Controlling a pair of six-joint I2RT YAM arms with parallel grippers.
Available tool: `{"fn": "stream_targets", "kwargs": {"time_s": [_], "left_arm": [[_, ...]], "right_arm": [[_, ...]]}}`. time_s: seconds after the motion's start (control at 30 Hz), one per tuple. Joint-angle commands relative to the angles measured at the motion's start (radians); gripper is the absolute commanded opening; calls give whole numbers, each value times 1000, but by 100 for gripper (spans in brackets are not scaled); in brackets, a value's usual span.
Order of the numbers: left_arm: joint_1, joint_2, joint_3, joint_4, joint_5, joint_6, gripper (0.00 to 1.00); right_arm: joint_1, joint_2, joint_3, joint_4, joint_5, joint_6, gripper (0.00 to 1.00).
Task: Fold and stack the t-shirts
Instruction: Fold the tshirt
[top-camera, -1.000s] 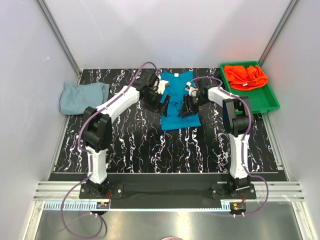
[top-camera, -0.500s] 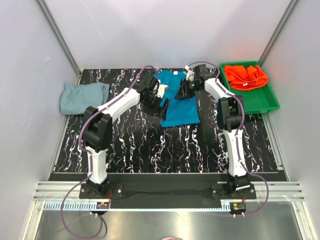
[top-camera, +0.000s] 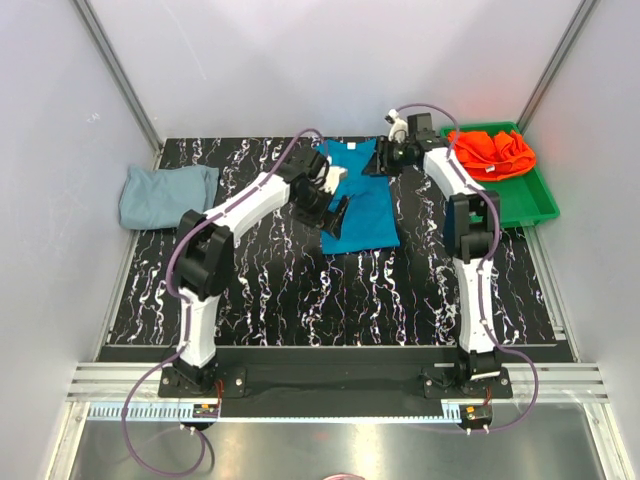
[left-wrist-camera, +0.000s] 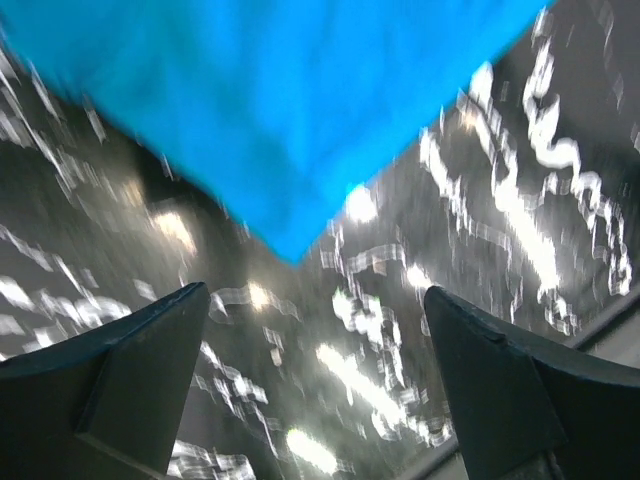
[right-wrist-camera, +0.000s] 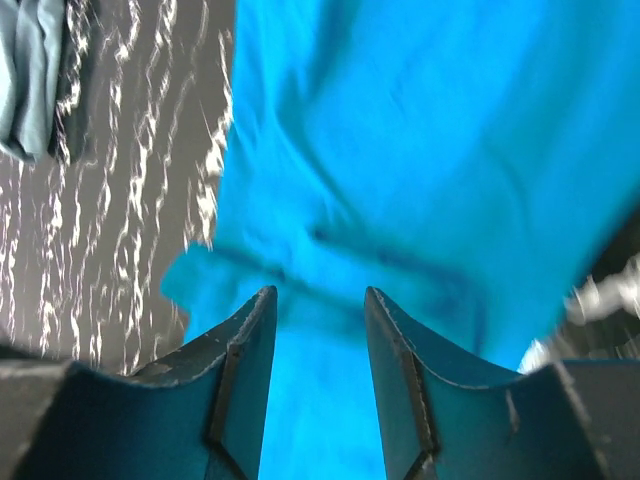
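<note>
The teal-blue t-shirt (top-camera: 360, 200) lies folded lengthwise on the black marbled table, collar end far. My left gripper (top-camera: 338, 216) hovers at its left edge, open wide; in the left wrist view only bare table lies between the fingers (left-wrist-camera: 150, 350), with a corner of the teal-blue t-shirt (left-wrist-camera: 290, 110) just ahead of the left gripper (left-wrist-camera: 315, 330). My right gripper (top-camera: 381, 160) hangs over the shirt's far right end, open. In the right wrist view the right gripper (right-wrist-camera: 318, 305) is above the rumpled teal-blue cloth (right-wrist-camera: 420, 160), gripping none of it.
A pale grey-blue t-shirt (top-camera: 165, 193) lies folded at the table's left edge, also in sight as the grey-blue shirt (right-wrist-camera: 30, 70). A bright orange-red t-shirt (top-camera: 490, 152) sits crumpled in the green tray (top-camera: 530, 208) at the far right, close to my right arm.
My right gripper has swung from the shirt's middle up to its far right end near the tray. The left gripper has stayed at the shirt's left edge and opened wider.
</note>
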Motion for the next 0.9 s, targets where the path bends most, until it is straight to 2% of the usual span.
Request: {"fn": "stream_targets", "kwargs": {"time_s": [0.0, 0.1, 0.23, 0.4, 0.57, 0.67, 0.87], "left_arm": [[3, 60, 130, 19, -13, 42, 95], [-6, 106, 185, 18, 59, 33, 93], [-16, 114, 137, 24, 131, 0, 91], [3, 79, 9, 28, 165, -14, 91], [13, 80, -23, 31, 199, -20, 93], [13, 111, 23, 28, 200, -19, 93], [47, 206, 227, 10, 203, 7, 92]], "right_arm": [[-43, -199, -123, 6, -18, -56, 48], [-66, -304, -282, -28, -57, -141, 49], [-78, -420, -473, -69, -77, -234, 50], [-83, -448, -500, -211, -112, -268, 51], [-83, -442, -529, -293, -115, -311, 52], [-84, -430, -553, -289, -106, -322, 52], [-86, -410, -566, -247, -120, -278, 52]]}}
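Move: The folded blue t-shirt's near-right corner lies about 24 cm back and 6 cm to the right of the right gripper, roughly 8 cm below; the collar tag is some 10 cm ahead and 7 cm left of that gripper. From the left gripper, the shirt's near-left corner is about 4 cm back, level sideways and 8 cm down; the near-right corner lies 20 cm right and 2 cm back. Bring the right gripper back some 15 cm and 6 cm to the right, towards the shirt's near-right corner, rising slightly and then sinking again, fingers half open and tipping about 15 degrees more downward. Meanwhile let the wide-open left gripper drift 3 cm forward, draw back and down about 5 cm, then ease forward again, ending a little lower and to the right, near the near-left corner. ##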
